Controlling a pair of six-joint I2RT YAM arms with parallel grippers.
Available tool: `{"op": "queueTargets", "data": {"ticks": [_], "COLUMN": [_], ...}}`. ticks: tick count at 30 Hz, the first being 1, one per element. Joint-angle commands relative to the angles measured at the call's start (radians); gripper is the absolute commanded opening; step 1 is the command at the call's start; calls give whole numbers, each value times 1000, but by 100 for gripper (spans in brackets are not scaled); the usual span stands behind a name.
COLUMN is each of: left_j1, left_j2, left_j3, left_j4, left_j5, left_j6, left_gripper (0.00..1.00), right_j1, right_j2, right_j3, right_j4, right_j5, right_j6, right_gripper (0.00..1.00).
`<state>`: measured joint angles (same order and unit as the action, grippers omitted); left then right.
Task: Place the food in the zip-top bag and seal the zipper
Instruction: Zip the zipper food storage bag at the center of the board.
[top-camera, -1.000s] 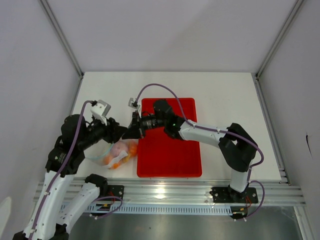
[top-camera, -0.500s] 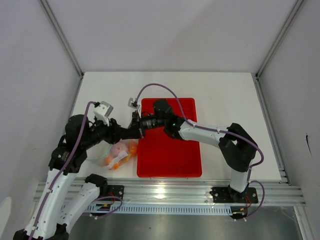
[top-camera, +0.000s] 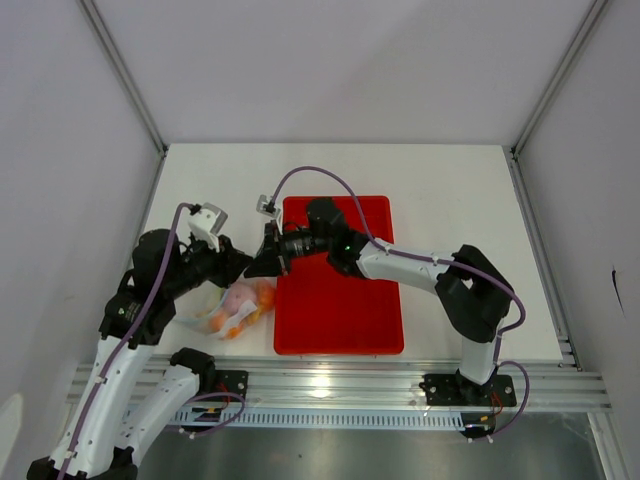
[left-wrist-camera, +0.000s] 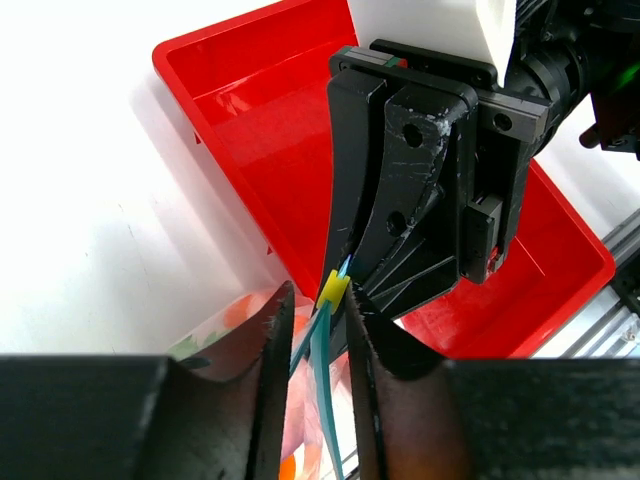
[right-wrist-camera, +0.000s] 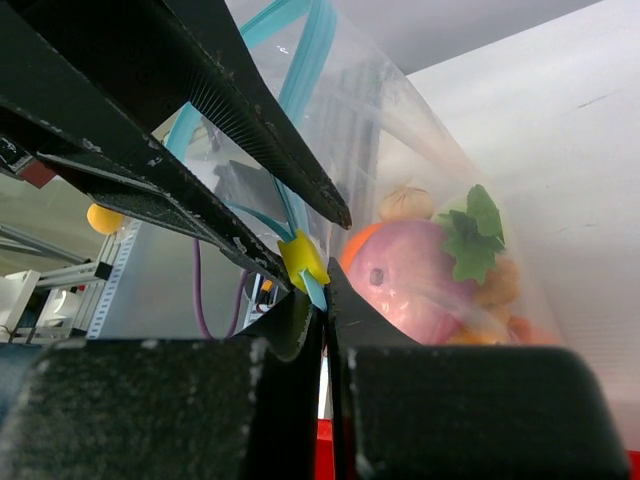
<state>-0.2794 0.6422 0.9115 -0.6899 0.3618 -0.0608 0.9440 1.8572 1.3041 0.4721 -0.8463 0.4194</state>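
The zip-top bag (top-camera: 222, 312) lies left of the red tray, hanging from both grippers, with the food (top-camera: 240, 305) inside. In the right wrist view I see a pinkish purple onion (right-wrist-camera: 405, 275), a green stem (right-wrist-camera: 470, 240), garlic (right-wrist-camera: 408, 203) and an orange piece (right-wrist-camera: 358, 248) through the plastic. My right gripper (right-wrist-camera: 322, 300) is shut on the blue zipper (left-wrist-camera: 322, 380) just beside its yellow slider (right-wrist-camera: 300, 258). My left gripper (left-wrist-camera: 318, 300) straddles the zipper, jaws narrowly apart, tips at the slider (left-wrist-camera: 333, 288). The two grippers meet tip to tip (top-camera: 250, 264).
The red tray (top-camera: 340, 320) lies under the right arm and holds nothing; it also shows in the left wrist view (left-wrist-camera: 250, 130). The white table (top-camera: 440, 180) extends behind it. The aluminium rail (top-camera: 330, 385) runs along the near edge.
My left gripper has closed further, its jaws now only narrowly apart. The bag with the food has sagged a little. The right arm has held still.
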Motion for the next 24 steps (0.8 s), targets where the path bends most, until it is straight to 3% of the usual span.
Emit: {"op": "queueTargets", "data": {"ticks": [1,9,11,24], "left_j1": [-3,-3,-3,-3], "left_j2": [17,17,17,-1], "left_j3": [4,1,1,20], "left_j4": [23,27,26,-65], "left_j5": [15,39,39,-139], "left_j6": [4,4,1,-71], "left_gripper": [29,14,1,1], "right_j1": [-2,-2,-2,-1], "right_j2": [4,14,14,-18], "right_j3": [53,64,63,-11], "right_j4": [48,49,51,109], "right_j5": [-16,-20,-19,124], "right_j6": [13,19,21,50], "right_gripper": [0,0,0,0]}}
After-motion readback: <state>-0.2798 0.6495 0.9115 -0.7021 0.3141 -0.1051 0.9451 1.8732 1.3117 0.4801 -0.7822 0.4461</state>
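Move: The yellow zipper slider sits right at the left fingertips, about 1 cm ahead, 2 cm right and 1 cm below; from the right hand it is roughly 2 cm left and 1 cm back, level. From the left hand, the food in the bag lies around 5 cm left, neither ahead nor back, and some 14 cm below; the red tray's middle is about 8 cm ahead, 18 cm right and 15 cm down. Pinching begins at the yellow slider: the left fingers, about a third open, shut on it almost on the spot, then the hand starts easing left and down by about half a centimetre with a slight counter-clockwise turn. The shut right fingers keep their hold on the zipper's end beside it and drift about 1 cm forward and a little left, turning a few degrees clockwise. ##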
